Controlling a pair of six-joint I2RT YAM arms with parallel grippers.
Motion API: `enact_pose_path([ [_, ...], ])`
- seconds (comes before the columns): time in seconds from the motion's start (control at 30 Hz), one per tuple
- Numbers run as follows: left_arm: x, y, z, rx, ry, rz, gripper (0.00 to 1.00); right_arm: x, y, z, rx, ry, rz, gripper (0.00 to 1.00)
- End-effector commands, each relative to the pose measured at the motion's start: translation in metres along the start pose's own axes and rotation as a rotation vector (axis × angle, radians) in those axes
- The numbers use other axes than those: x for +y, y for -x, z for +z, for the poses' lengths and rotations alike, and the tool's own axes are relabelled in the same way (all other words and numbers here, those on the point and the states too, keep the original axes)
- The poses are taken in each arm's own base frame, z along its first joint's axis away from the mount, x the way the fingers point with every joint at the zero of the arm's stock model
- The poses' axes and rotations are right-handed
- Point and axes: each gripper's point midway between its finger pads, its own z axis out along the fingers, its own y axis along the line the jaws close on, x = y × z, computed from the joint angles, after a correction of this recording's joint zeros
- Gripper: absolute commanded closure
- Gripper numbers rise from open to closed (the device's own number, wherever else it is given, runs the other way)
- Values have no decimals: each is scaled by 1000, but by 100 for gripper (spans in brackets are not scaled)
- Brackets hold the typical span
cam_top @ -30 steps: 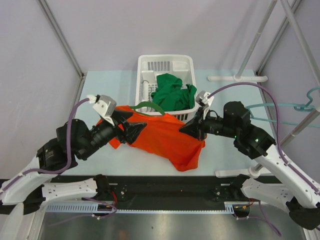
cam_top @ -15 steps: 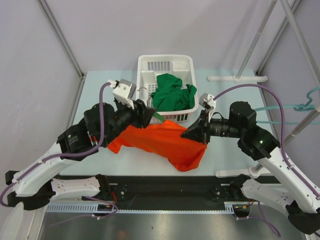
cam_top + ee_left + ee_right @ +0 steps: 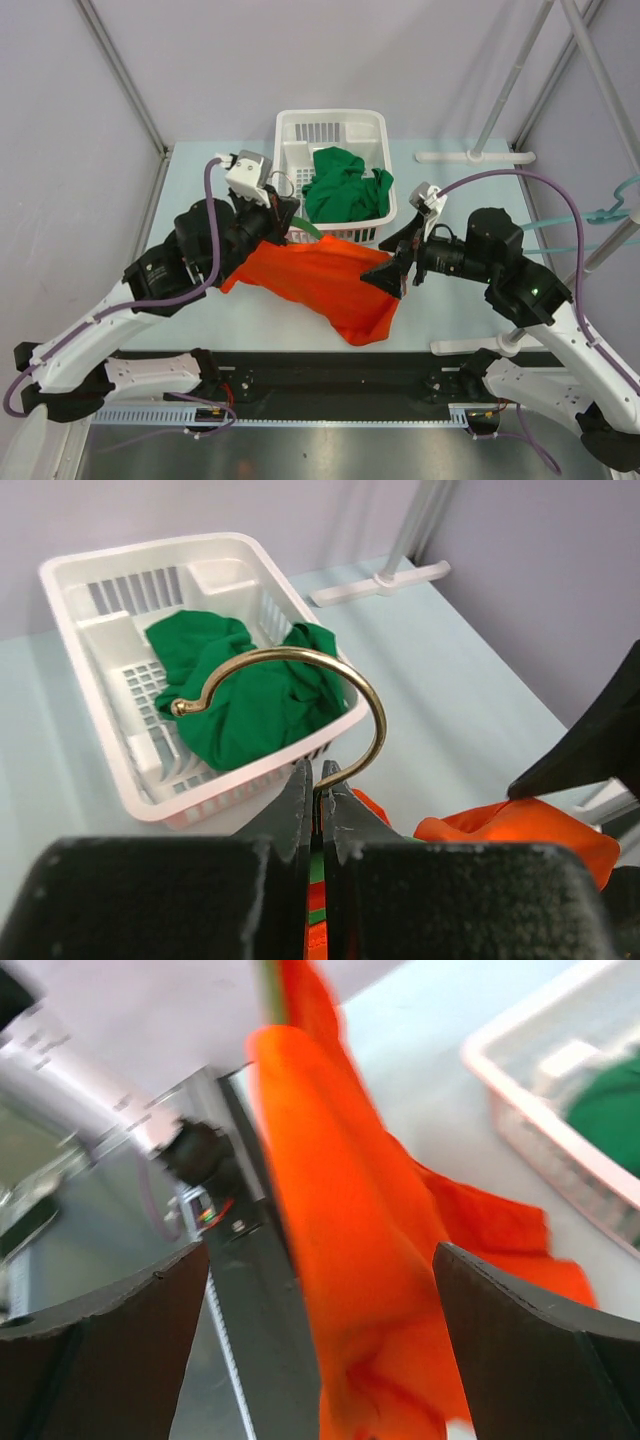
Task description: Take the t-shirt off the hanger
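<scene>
An orange t-shirt (image 3: 325, 285) hangs on a green hanger (image 3: 306, 231) and droops onto the table in front of the basket. My left gripper (image 3: 283, 215) is shut on the stem of the hanger's brass hook (image 3: 372, 712), with the jaws pinched together (image 3: 320, 780), and holds it up near the basket's front left corner. My right gripper (image 3: 388, 268) is open at the shirt's right edge. In the right wrist view the orange cloth (image 3: 350, 1260) hangs between its spread fingers (image 3: 110, 1325), neither finger pressing it.
A white basket (image 3: 385, 175) holding a green garment (image 3: 345, 185) stands right behind the shirt. Teal hangers (image 3: 600, 215) hang on a rack at the right. The rack's white foot (image 3: 475, 157) lies at the back right. A black rail (image 3: 330, 385) runs along the near edge.
My left gripper has risen and swung back-right toward the basket, lifting the hanger by its hook. My right gripper has shifted slightly right and nearer, and the shirt's right side has pulled down.
</scene>
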Motion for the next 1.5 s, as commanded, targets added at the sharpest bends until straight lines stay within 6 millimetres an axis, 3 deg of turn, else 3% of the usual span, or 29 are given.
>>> enact_pose_path([
  [0.0, 30, 42, -24, -173, 101, 2, 100, -36, 20, -20, -47, -291, 61, 0],
  [0.07, 38, 52, -37, -215, 113, 5, 100, -34, 16, -23, -30, -288, 59, 0],
  [0.2, 40, 64, -57, -261, 68, 24, 100, -9, 6, -20, 9, -131, -17, 1],
  [0.43, 54, 75, -91, -317, 57, 18, 100, -11, -4, -19, -17, -84, -188, 1],
  [0.5, 56, 75, -95, -319, 50, 23, 100, -6, -7, -13, -33, -21, -243, 1],
  [0.63, 61, 76, -105, -334, 49, 16, 99, -13, -6, -1, -19, -24, -254, 14],
  [0.9, 58, 72, -107, -322, 28, -4, 100, -15, 0, 29, -23, -6, -271, 16],
  [1.0, 57, 71, -106, -319, 23, -8, 99, -15, 8, 41, -38, -37, -258, 26],
  [1.07, 60, 70, -104, -318, 41, -10, 100, -8, 6, 50, -21, -14, -259, 45],
  [1.1, 62, 71, -105, -326, 52, -15, 100, -8, 4, 51, -15, -22, -257, 59],
  [1.13, 64, 71, -105, -330, 67, -19, 100, -13, 4, 51, -17, -65, -243, 90],
  [1.17, 67, 68, -104, -328, 84, -20, 99, -14, 3, 50, -15, -84, -233, 100],
  [1.3, 93, 66, -113, -397, 197, -61, 100, -27, 11, 29, -90, -220, -162, 100],
  [1.37, 102, 53, -110, -398, 238, -41, 100, -37, 30, 5, -175, -339, -126, 100],
  [1.43, 113, 53, -113, -424, 293, -52, 100, -50, 37, -17, -202, -462, -99, 100],
  [1.47, 116, 50, -113, -419, 318, -35, 100, -48, 48, -31, -241, -486, -90, 100],
])
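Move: The t-shirt's right end hangs just off the open right fingertips, about 3 cm to that hand's left, level fore-and-aft and 4 cm lower; the green hanger is 9 cm left, 6 cm ahead and 3 cm above. From the left hand, already shut on the hanger's hook, that shirt end is some 9 cm right, 7 cm back and 11 cm down. The basket's middle lies roughly 25 cm ahead of the left hand, 6 cm right, 30 cm below. The t-shirt, still on its hanger, is carried leftwards by the left hand's kept grip on the hook, about 11 cm left while rising 6 cm and drawing back 4, tilting upward, then farther left and down. The right hand edges back from its end, sinks some 4 cm and follows left, dipping its fingers, then closes on the cloth and draws it right and up, turning clockwise. ##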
